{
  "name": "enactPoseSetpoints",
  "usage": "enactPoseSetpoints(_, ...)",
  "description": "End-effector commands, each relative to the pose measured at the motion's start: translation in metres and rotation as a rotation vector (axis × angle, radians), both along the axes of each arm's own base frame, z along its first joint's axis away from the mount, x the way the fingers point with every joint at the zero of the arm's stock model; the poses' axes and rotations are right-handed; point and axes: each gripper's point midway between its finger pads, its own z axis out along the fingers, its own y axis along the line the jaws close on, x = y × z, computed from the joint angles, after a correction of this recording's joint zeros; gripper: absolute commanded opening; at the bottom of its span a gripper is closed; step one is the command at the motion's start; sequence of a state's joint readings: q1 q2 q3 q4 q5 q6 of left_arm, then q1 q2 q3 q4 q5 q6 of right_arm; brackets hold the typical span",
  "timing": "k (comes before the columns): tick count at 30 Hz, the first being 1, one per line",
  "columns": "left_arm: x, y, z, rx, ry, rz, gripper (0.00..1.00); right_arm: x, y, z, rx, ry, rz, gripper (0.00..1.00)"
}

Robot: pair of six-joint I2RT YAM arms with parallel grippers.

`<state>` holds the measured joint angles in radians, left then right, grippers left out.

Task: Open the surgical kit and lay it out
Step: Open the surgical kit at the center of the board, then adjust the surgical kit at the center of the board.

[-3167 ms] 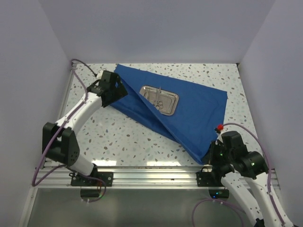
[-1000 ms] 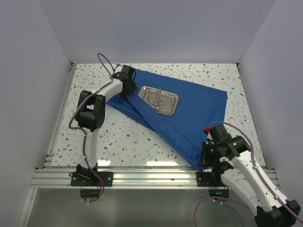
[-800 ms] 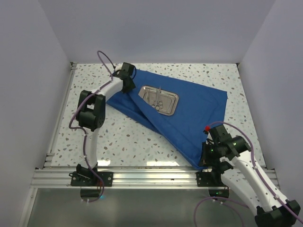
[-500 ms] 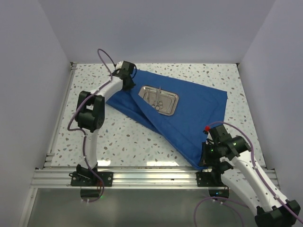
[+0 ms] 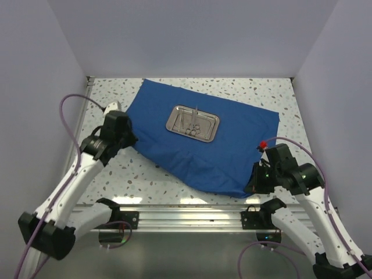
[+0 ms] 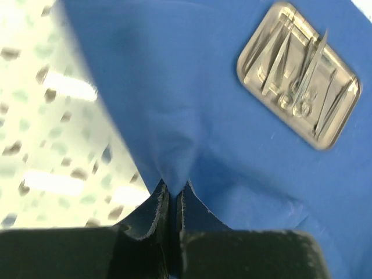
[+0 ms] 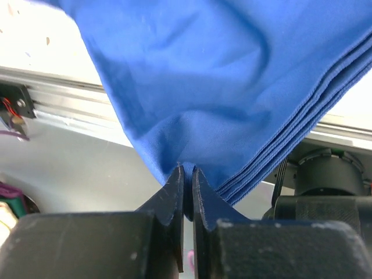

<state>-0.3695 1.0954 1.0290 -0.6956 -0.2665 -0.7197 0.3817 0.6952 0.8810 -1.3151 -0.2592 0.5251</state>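
Note:
The royal-blue cloth wrap lies spread over the table's back half. A small shiny steel tray sits on it, holding slim silver scissors, forceps and tweezers. My left gripper is shut on the cloth's left edge; the tray lies beyond it. My right gripper is shut on the cloth's near right corner, by the table's front edge, where several cloth layers hang folded.
White walls close in the speckled table at the back and both sides. A metal rail runs along the front edge, also seen under the cloth in the right wrist view. Purple cables loop off both arms.
My left gripper has pulled the cloth's folded flap from the back toward the left and front, so the fold is gone and the sheet lies wider. The right gripper has stayed put holding its corner.

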Motion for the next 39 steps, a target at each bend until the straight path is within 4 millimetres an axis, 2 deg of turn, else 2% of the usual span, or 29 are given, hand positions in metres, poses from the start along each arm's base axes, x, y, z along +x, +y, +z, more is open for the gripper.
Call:
enactPoseSetpoints(1, -0.074, 0.01, -0.045, -0.02, 0.203, -0.025, 0.0, -0.056, -0.021, 0.002, -0.073, 0.215, -0.053, 0.08)
enactPoseSetpoints(3, -0.096, 0.011, -0.039, -0.075, 0.18, -0.026, 0.0, -0.057, -0.023, 0.0, -0.079, 0.203, -0.072, 0.43)
enactPoseSetpoints(4, -0.113, 0.016, -0.047, -0.073, 0.225, -0.023, 0.01, -0.057, -0.023, 0.001, -0.072, 0.2, -0.086, 0.72)
enactPoseSetpoints(6, -0.137, 0.02, -0.049, -0.093, 0.258, -0.025, 0.11, -0.056, -0.02, 0.006, -0.038, 0.178, -0.143, 0.96)
enactPoseSetpoints(8, -0.152, 0.024, -0.05, -0.096, 0.282, -0.019, 0.78, -0.053, -0.018, 0.014, -0.013, 0.157, -0.179, 0.98)
enactPoseSetpoints(9, -0.158, 0.027, -0.05, -0.093, 0.294, -0.007, 0.99, -0.047, -0.019, 0.024, -0.005, 0.124, -0.213, 0.98)
enactPoseSetpoints(11, -0.168, 0.037, -0.041, -0.071, 0.293, 0.02, 1.0, -0.036, -0.021, 0.036, -0.012, 0.073, -0.249, 0.98)
enactPoseSetpoints(12, -0.168, 0.04, -0.034, -0.068, 0.273, 0.034, 1.0, -0.023, -0.024, 0.048, -0.014, 0.003, -0.278, 0.99)
enactPoseSetpoints(13, -0.166, 0.043, -0.018, -0.07, 0.233, 0.046, 1.0, -0.016, -0.024, 0.053, -0.014, -0.023, -0.291, 0.98)
enactPoseSetpoints(15, -0.158, 0.051, -0.002, -0.046, 0.179, 0.077, 1.0, 0.005, -0.02, 0.06, -0.026, -0.054, -0.298, 0.99)
enactPoseSetpoints(17, -0.14, 0.056, 0.015, -0.016, 0.121, 0.112, 1.0, 0.02, -0.017, 0.059, -0.05, -0.046, -0.301, 0.98)
enactPoseSetpoints(18, -0.134, 0.057, 0.018, 0.006, 0.111, 0.115, 1.0, 0.032, -0.013, 0.06, -0.045, -0.061, -0.298, 0.98)
enactPoseSetpoints(19, -0.116, 0.054, 0.022, 0.025, 0.093, 0.11, 1.0, 0.044, -0.008, 0.054, -0.066, -0.025, -0.293, 0.98)
enactPoseSetpoints(21, -0.095, 0.055, 0.02, 0.104, 0.078, 0.082, 1.0, 0.069, 0.0, 0.053, -0.07, -0.047, -0.284, 0.98)
enactPoseSetpoints(22, -0.071, 0.05, 0.016, 0.131, 0.074, 0.07, 1.0, 0.082, 0.003, 0.045, -0.101, -0.02, -0.281, 0.98)
enactPoseSetpoints(24, -0.044, 0.047, 0.012, 0.199, 0.072, 0.014, 1.0, 0.113, -0.001, 0.043, -0.141, -0.05, -0.307, 0.98)
enactPoseSetpoints(25, -0.017, 0.05, 0.007, 0.207, 0.078, 0.031, 1.0, 0.13, -0.01, 0.031, -0.164, -0.003, -0.355, 0.98)
enactPoseSetpoints(26, -0.004, 0.047, 0.002, 0.183, 0.088, 0.002, 1.0, 0.14, -0.01, 0.028, -0.132, 0.018, -0.368, 0.98)
enactPoseSetpoints(27, 0.019, 0.065, 0.004, 0.176, 0.052, 0.033, 1.0, 0.156, -0.016, 0.023, -0.112, 0.014, -0.407, 0.98)
enactPoseSetpoints(28, 0.034, 0.072, -0.009, 0.159, 0.08, 0.036, 1.0, 0.165, -0.026, 0.017, -0.11, 0.038, -0.448, 0.99)
enactPoseSetpoints(29, 0.045, 0.072, -0.013, 0.118, 0.076, 0.015, 1.0, 0.177, -0.045, 0.005, -0.133, 0.079, -0.52, 0.98)
enactPoseSetpoints(30, 0.064, 0.089, -0.01, 0.116, 0.034, 0.042, 1.0, 0.193, -0.064, 0.005, -0.195, 0.036, -0.571, 0.99)
enactPoseSetpoints(31, 0.075, 0.093, -0.027, 0.111, 0.074, 0.036, 1.0, 0.202, -0.079, 0.004, -0.242, 0.022, -0.609, 0.98)
enactPoseSetpoints(32, 0.083, 0.101, -0.033, 0.106, 0.088, 0.044, 1.0, 0.209, -0.09, -0.004, -0.3, 0.04, -0.626, 0.98)
enactPoseSetpoints(33, 0.094, 0.106, -0.038, 0.114, 0.092, 0.041, 1.0, 0.221, -0.108, 0.0, -0.378, -0.008, -0.658, 0.98)
enactPoseSetpoints(34, 0.106, 0.113, -0.054, 0.113, 0.134, 0.05, 0.99, 0.226, -0.116, -0.002, -0.411, -0.011, -0.675, 0.98)
enactPoseSetpoints(36, 0.121, 0.124, -0.068, 0.105, 0.157, 0.062, 0.97, 0.237, -0.141, -0.012, -0.483, 0.007, -0.73, 0.99)
enactPoseSetpoints(37, 0.13, 0.126, -0.083, 0.098, 0.184, 0.063, 0.97, 0.239, -0.154, -0.016, -0.506, 0.023, -0.765, 0.98)
enactPoseSetpoints(39, 0.14, 0.128, -0.095, 0.075, 0.196, 0.058, 0.96, 0.245, -0.169, -0.028, -0.544, 0.056, -0.792, 0.98)
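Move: Both hands hold the drape's near edge in the air. The bare near-left part of the board, where the left hand's piece is going, lies about 16 cm back, 8 cm left and 18 cm below that hand; the instrument tray is some 16 cm ahead, 23 cm right and 18 cm below it. From the right hand, the board's near edge is about 2 cm back, level sideways and 14 cm below, with the tray 37 cm ahead and 18 cm left, and the drape's far-right corner 43 cm ahead and 26 cm right, both about 14 cm below. The left hand draws its piece of drape back towards the robot by about 15 cm, sinking a little, and opens wide on the way to let it go, then rises slightly and swings forward and left over the drape's left side, sinking to end some 10 cm ahead of and below its start. The right hand opens wide almost in place to release its corner, lifts some 8 cm clear, then reaches forward and right towards the drape's far-right corner while sinking and turning about 40 degrees clockwise, both grippers staying open. ##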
